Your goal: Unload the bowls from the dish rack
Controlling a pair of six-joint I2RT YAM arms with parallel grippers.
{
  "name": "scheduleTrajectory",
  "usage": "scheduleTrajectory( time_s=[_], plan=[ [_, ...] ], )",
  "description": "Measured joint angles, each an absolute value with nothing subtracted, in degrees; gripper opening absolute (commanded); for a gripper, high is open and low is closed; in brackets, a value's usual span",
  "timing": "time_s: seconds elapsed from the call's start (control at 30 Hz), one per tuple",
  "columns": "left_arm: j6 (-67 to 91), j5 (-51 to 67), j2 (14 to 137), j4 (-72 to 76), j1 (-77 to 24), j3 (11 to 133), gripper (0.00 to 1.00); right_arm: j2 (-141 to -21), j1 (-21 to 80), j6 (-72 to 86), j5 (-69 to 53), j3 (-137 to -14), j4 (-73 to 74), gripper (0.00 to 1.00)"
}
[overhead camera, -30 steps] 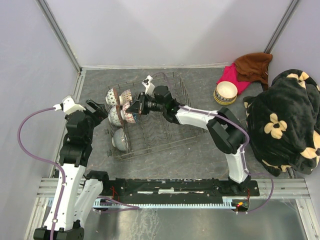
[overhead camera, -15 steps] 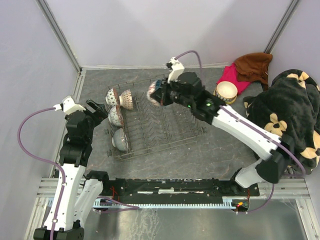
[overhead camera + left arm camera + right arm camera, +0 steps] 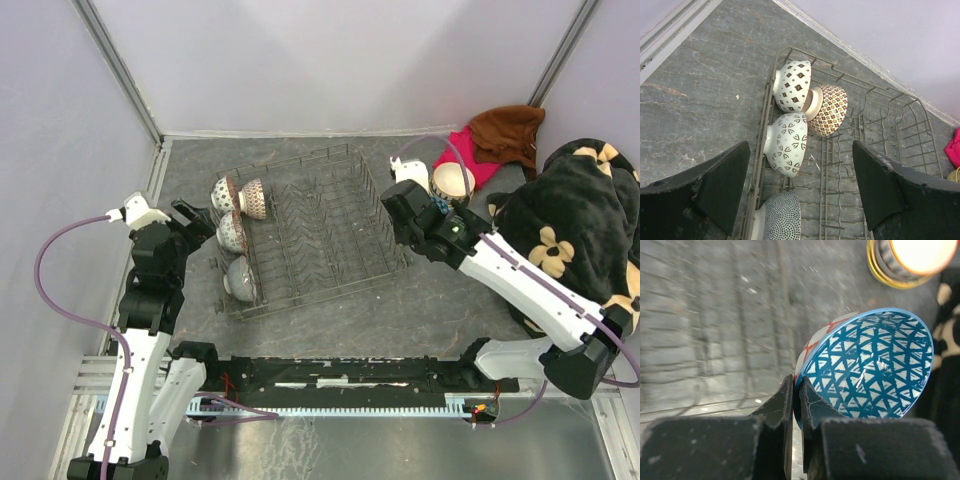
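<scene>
The grey wire dish rack [image 3: 330,240] sits mid-table. Along its left side stand several bowls: a diamond-patterned one [image 3: 792,86], a brown lattice one [image 3: 829,110], a leaf-patterned one [image 3: 786,144] and a dotted one [image 3: 781,217]. My left gripper [image 3: 800,190] hangs open just left of them [image 3: 197,232], holding nothing. My right gripper [image 3: 796,390] is shut on the rim of a bowl [image 3: 865,367] with a red-lattice outside and a blue-triangle inside. It hovers over the rack's right edge [image 3: 398,213]. In the top view the arm hides that bowl.
A yellow-rimmed stack of bowls [image 3: 452,185] stands at the back right, by a pink cloth [image 3: 472,160] and a brown cloth [image 3: 508,130]. A black flowered blanket [image 3: 570,240] fills the right side. Walls close the back and the left.
My right arm has lifted the red-lattice bowl from the rack's left side and carried it right, to the rack's right edge. The left arm has not moved.
</scene>
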State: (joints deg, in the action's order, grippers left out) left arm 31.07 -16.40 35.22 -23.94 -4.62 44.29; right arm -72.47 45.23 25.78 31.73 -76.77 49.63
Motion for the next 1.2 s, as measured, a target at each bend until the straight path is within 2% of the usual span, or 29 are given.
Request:
scheduleTrajectory(
  time_s=[0.33,0.63,0.9,1.03,1.2],
  plan=[
    [31.07,-16.38,35.68,-23.92,-4.62,44.29,0.90,-78.56,30.22,25.96,31.77,-62.17,49.45,0.01],
    [31.07,-16.38,36.18,-23.90,-4.62,44.29,0.90,-87.85,23.05,24.60,29.39,-61.21,42.59,0.01],
    [31.07,-16.43,36.36,-23.90,-4.62,44.29,0.90,-96.57,20.43,23.64,27.73,-61.25,37.65,0.01],
    [31.07,-16.45,36.47,-23.88,-4.62,44.29,0.90,-97.34,20.03,22.90,28.10,-61.80,36.95,0.01],
    [31.07,-16.45,36.84,-23.88,-4.62,44.29,0.90,-97.58,19.81,22.61,28.10,-61.93,36.58,0.16]
  ],
)
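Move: On the open counter between the rack and the blanket lies the spot where the right hand takes its bowl, about 6 cm ahead, 17 cm right and 24 cm below. The stack of bowls stands some 18 cm straight beyond that spot; the rack's middle is about 23 cm left, 12 cm ahead and 22 cm below the hand. From the left hand the spot lies roughly 63 cm right, 7 cm ahead and 24 cm below. Sinking about 21 cm while swinging some 13 cm right, the right hand carries the blue-lined bowl, still pinched by its rim, away from the rack to the bare counter short of the stack. The sideways part comes first; then it drops on, easing about 5 cm forward, and stops. The wrist tips about 25 degrees further down and turns some 20 degrees clockwise, fingers staying shut. ##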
